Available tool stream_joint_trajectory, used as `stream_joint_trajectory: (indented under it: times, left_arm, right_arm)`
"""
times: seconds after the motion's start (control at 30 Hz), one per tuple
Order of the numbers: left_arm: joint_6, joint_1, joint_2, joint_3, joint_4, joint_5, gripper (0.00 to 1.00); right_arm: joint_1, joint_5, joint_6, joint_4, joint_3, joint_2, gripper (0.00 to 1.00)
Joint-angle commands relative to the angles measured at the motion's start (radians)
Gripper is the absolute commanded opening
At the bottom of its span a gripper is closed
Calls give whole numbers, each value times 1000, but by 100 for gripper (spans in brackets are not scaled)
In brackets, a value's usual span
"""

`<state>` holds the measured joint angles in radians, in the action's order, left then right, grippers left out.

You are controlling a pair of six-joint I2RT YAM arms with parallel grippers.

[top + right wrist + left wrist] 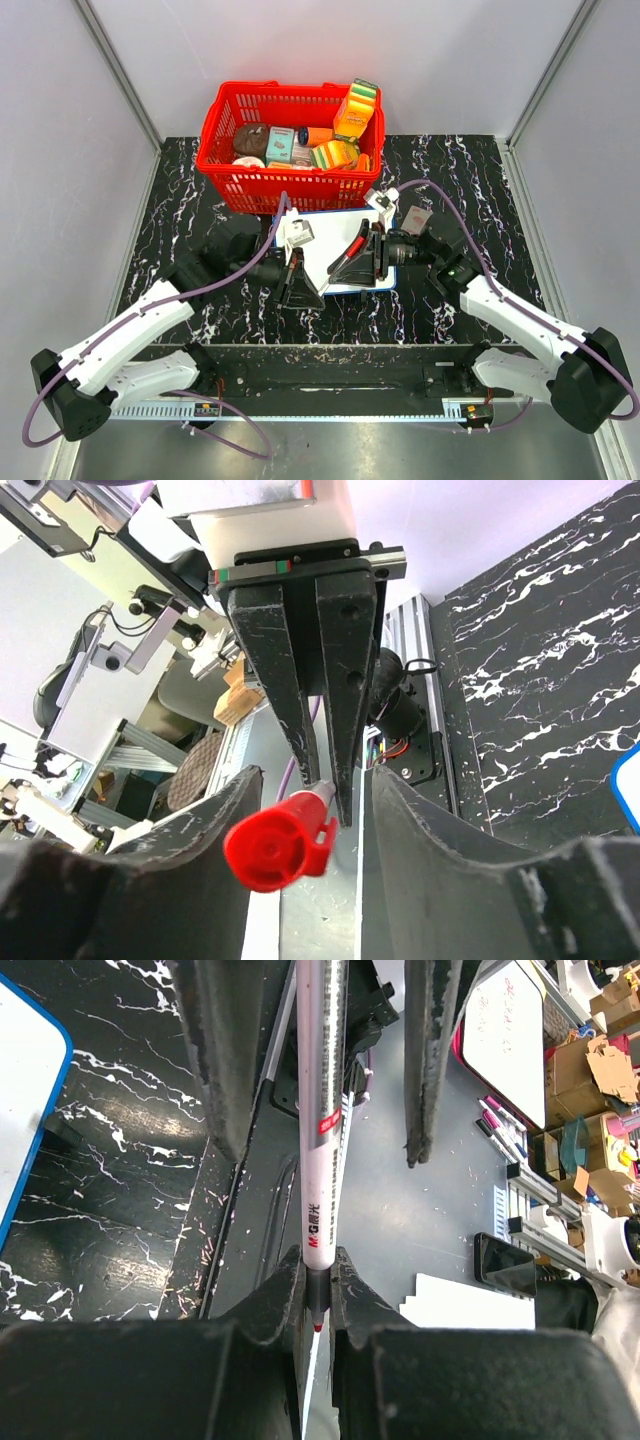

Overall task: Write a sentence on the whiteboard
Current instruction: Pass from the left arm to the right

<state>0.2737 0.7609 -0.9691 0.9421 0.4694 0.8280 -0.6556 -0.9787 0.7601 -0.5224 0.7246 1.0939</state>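
The whiteboard (pixel 330 232), white with a blue frame, lies flat in the middle of the table; its edge shows in the left wrist view (pixel 25 1090). No sentence shows on its visible part. My left gripper (pixel 298 282) (pixel 318 1272) is shut on a white marker (pixel 322 1110) near its grey end, holding it above the board. The marker's red cap (pixel 275 840) (pixel 347 255) points into my right gripper (pixel 372 258) (pixel 318 780). That gripper's jaws stand on either side of the cap, with a gap on one side.
A red basket (pixel 290 135) with several packaged goods stands just behind the board. Both arms meet over the black marbled table top (pixel 190 210). A metal rail (pixel 330 385) runs along the near edge.
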Motion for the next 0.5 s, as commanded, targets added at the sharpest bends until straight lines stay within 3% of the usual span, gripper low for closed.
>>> stream_joint_trajectory:
  times: [0.0, 0.07, 0.2, 0.27, 0.33, 0.43, 0.47]
  left_arm:
    - [24, -2, 20, -17, -77, 34, 0]
    - [28, -2, 18, -20, -78, 33, 0]
    - [36, -2, 21, -22, -78, 26, 0]
    - [41, -2, 26, -22, -78, 13, 0]
    - [53, -2, 32, -22, -78, -24, 28]
    - [73, -2, 29, -26, -98, -35, 61]
    - [82, -2, 26, -32, -124, -33, 63]
  right_arm:
    - [-19, 26, 31, -93, -11, -5, 49]
    - [-21, 20, 30, -93, -13, -5, 41]
    - [-22, 15, 28, -85, -19, -14, 0]
    - [-21, 21, 24, -77, -25, -22, 0]
    - [-22, 41, 15, -65, -31, -35, 0]
    - [-22, 80, 12, -51, -48, -66, 0]
    - [-21, 92, 8, -51, -57, -74, 0]
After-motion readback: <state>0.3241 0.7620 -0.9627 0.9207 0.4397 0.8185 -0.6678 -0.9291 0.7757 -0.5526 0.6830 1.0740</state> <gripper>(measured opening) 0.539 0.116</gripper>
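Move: The left hand still pinches the marker at its nib end; the marker's middle lies about 4 cm ahead of that hand, 3 cm to its right and 3 cm higher. The right hand already has its open fingers either side of the barrel, the marker's middle some 1 cm ahead and 1 cm above. The whiteboard lies about 8 cm ahead of the right hand and 25 cm below; the card is roughly 14 cm ahead, 18 cm to its right, also on the table. The right fingers shut from half open onto the marker's barrel and pinch it, the hand itself staying within about half a centimetre of its place. Once they have closed, the left fingers spread to about half open and let go of the nib end, the left hand holding still around it without drawing away yet. ##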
